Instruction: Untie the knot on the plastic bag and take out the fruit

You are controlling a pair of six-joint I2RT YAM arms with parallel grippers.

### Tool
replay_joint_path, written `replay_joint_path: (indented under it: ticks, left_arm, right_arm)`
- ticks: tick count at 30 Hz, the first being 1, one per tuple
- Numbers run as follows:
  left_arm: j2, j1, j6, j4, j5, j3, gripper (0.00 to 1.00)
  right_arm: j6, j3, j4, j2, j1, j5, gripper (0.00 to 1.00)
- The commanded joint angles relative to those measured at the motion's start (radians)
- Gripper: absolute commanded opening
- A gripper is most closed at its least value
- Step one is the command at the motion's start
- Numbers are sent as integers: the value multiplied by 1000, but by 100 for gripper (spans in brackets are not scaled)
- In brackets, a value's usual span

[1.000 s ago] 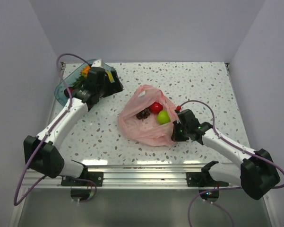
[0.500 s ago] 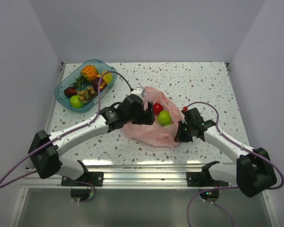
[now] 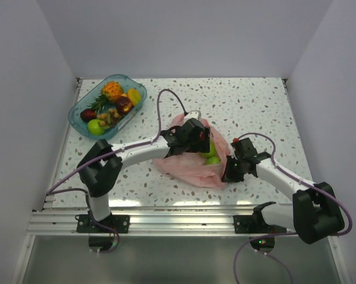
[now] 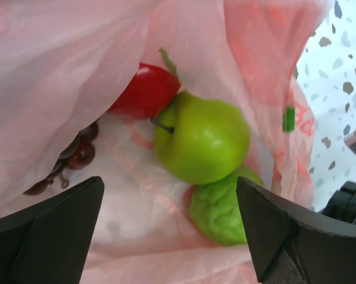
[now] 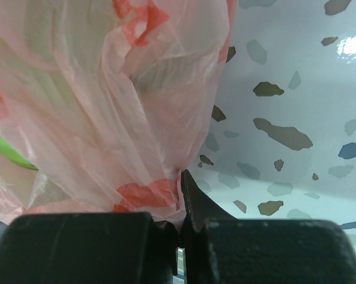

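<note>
The pale-pink plastic bag (image 3: 186, 167) lies mid-table with its mouth gaping; no knot shows. My left gripper (image 3: 201, 144) reaches into that mouth, open. In the left wrist view its black fingers (image 4: 53, 234) stand wide on either side of the fruit, touching none: a smooth green apple (image 4: 202, 141), a red fruit (image 4: 143, 92), dark grapes (image 4: 77, 158) and a bumpy green fruit (image 4: 225, 208). My right gripper (image 3: 229, 173) is shut on the bag's right-hand edge; the wrist view shows thin pink plastic (image 5: 160, 195) pinched between its fingertips (image 5: 192, 198).
A clear blue tray (image 3: 77, 112) at the far left holds a small pineapple (image 3: 112, 90) and several other fruits. The left arm stretches from the near-left base across to the bag. White walls close the table at the back and sides.
The left arm has swung across and down over the bag and pushed its open gripper into the mouth. The right gripper has stayed shut on the bag's edge, shifting slightly.
</note>
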Motion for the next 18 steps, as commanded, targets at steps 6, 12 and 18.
replay_joint_path:
  ticks: [6, 12, 18]
  left_arm:
    - [121, -26, -51, 119, -102, 112, 100]
    - [210, -27, -61, 114, -112, 144, 100]
    - [250, -32, -55, 105, -109, 170, 95]
  right_arm:
    - [3, -13, 10, 1, -1, -39, 0]
    - [-1, -19, 27, 15, -2, -53, 0]
    - [-3, -24, 40, 21, -2, -57, 0]
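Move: The green apple in the open plastic bag lies about 4 cm ahead of the left hand, 5 cm to its right and 6 cm below. The lumpy green fruit touches the apple some 6 cm nearer the base; the red fruit is about 5 cm farther out than the apple and 3 cm left of it; the grapes are roughly 3 cm ahead of the apple and 10 cm left. From the right hand, the apple is about 12 cm ahead, 7 cm left and a little higher. With its fingers wide open, the left hand sinks about 5 cm into the mouth of the plastic bag while easing some 4 cm to its right and 3 cm forward, hardly turning, until the green apple sits between the fingertips; the fingers have not yet closed on it. The right hand stays low by the bag's near right edge, fingers shut, and keeps its pinch on the plastic so that the bag is held there. ##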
